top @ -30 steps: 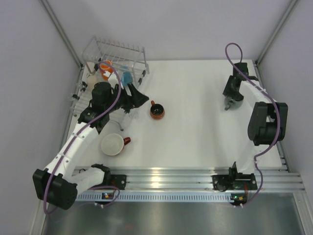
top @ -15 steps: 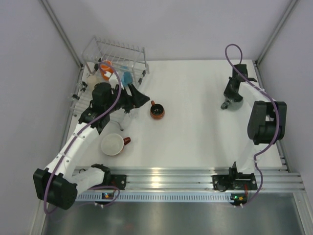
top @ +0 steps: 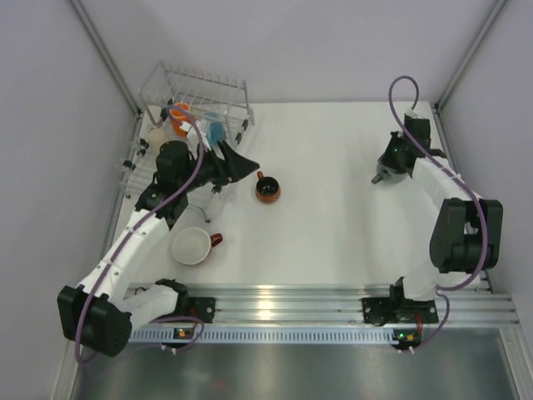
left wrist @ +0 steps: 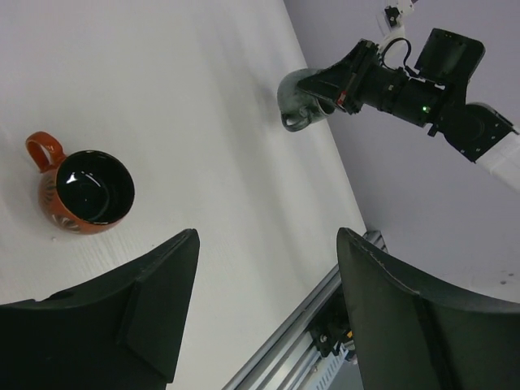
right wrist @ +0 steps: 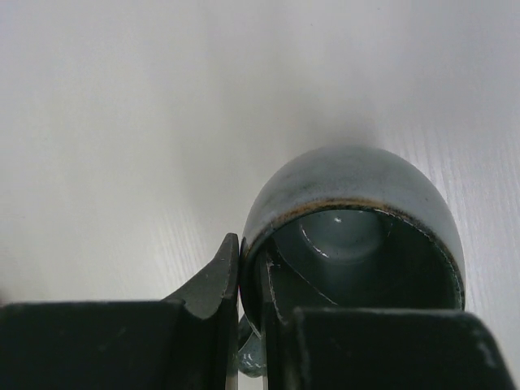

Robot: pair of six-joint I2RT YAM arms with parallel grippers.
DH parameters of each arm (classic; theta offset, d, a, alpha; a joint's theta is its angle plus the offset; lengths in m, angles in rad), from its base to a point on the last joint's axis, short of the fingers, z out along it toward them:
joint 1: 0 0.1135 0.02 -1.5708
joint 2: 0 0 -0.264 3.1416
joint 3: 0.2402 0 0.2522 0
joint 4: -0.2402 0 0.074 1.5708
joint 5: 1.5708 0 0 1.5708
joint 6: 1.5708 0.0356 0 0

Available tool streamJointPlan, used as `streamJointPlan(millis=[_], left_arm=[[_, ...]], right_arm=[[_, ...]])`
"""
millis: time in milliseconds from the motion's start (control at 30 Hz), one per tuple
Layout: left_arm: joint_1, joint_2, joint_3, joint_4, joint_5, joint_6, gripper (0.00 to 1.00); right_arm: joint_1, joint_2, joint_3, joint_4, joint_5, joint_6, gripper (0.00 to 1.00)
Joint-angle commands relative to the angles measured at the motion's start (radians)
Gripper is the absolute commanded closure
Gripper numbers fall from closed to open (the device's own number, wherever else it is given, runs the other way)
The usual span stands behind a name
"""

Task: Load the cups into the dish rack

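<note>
My left gripper [top: 242, 166] is open and empty, held over the table just right of the dish rack [top: 200, 90]; in the left wrist view [left wrist: 268, 237] its jaws stand wide apart. The small dark red-handled mug [top: 266, 190] stands upright just beyond it, and also shows in the left wrist view [left wrist: 85, 190]. The wide white red-handled cup [top: 192, 246] stands nearer the front. The orange mug [top: 181, 117], light blue mug [top: 216, 132] and beige tumbler [top: 156, 138] are at the rack. My right gripper [top: 382, 176] is shut on the rim of a grey-blue mug [right wrist: 349, 187], one finger inside it.
The grey-blue mug and the right arm show at the far right in the left wrist view [left wrist: 299, 101]. An aluminium rail [top: 291, 300] runs along the table's front edge. Grey walls close in the left, back and right sides.
The right arm has swung its elbow outward and carried the grey-blue mug slightly left. The left arm has hardly moved.
</note>
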Motion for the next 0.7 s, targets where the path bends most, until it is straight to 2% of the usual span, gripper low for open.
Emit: streamJointPlan(millis=[0, 133, 400, 500, 667], left_arm=[[-0.003, -0.023, -0.007, 0.150, 0.058, -0.081, 0.26], [-0.003, 0.018, -0.025, 0.267, 0.121, -0.185, 0.27], [-0.004, 0.097, -0.045, 0.486, 0.215, -0.385, 0.28], [-0.004, 0.123, -0.042, 0.574, 0.230, -0.449, 0.28], [-0.015, 0.170, -0.008, 0.651, 0.250, -0.514, 0.28]], right_arm=[[0.000, -0.158, -0.061, 0.246, -0.064, -0.004, 1.00], [0.003, -0.270, -0.188, 0.453, -0.142, 0.045, 1.00], [0.015, -0.505, -0.331, 0.788, -0.292, 0.216, 1.00], [0.089, -0.572, -0.363, 0.904, -0.302, 0.255, 1.00], [0.210, -0.628, -0.365, 1.003, -0.273, 0.288, 1.00]])
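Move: The right hand already has the grey cup pinched by its rim, just off the table; the open left gripper it is being brought towards is about 42 cm left, 13 cm back and 17 cm higher, with the dish rack some 65 cm left and 5 cm ahead. From the left hand the cup's middle is roughly 45 cm right, 15 cm ahead and 19 cm lower, while the red mug sits about 5 cm right, 8 cm ahead, 24 cm below. Keeping its rim grip on the grey cup, the right hand speeds up and away from the table, rising about 20 cm while swinging left towards the left gripper and somewhat back, its fingers tipping up from a steep downward slant to nearly level (some 50 degrees) and turning a little to the left. The left hand comes to meet it only slightly, going right and up a few centimetres and rolling so that its left side drops, fingers staying open and empty. ##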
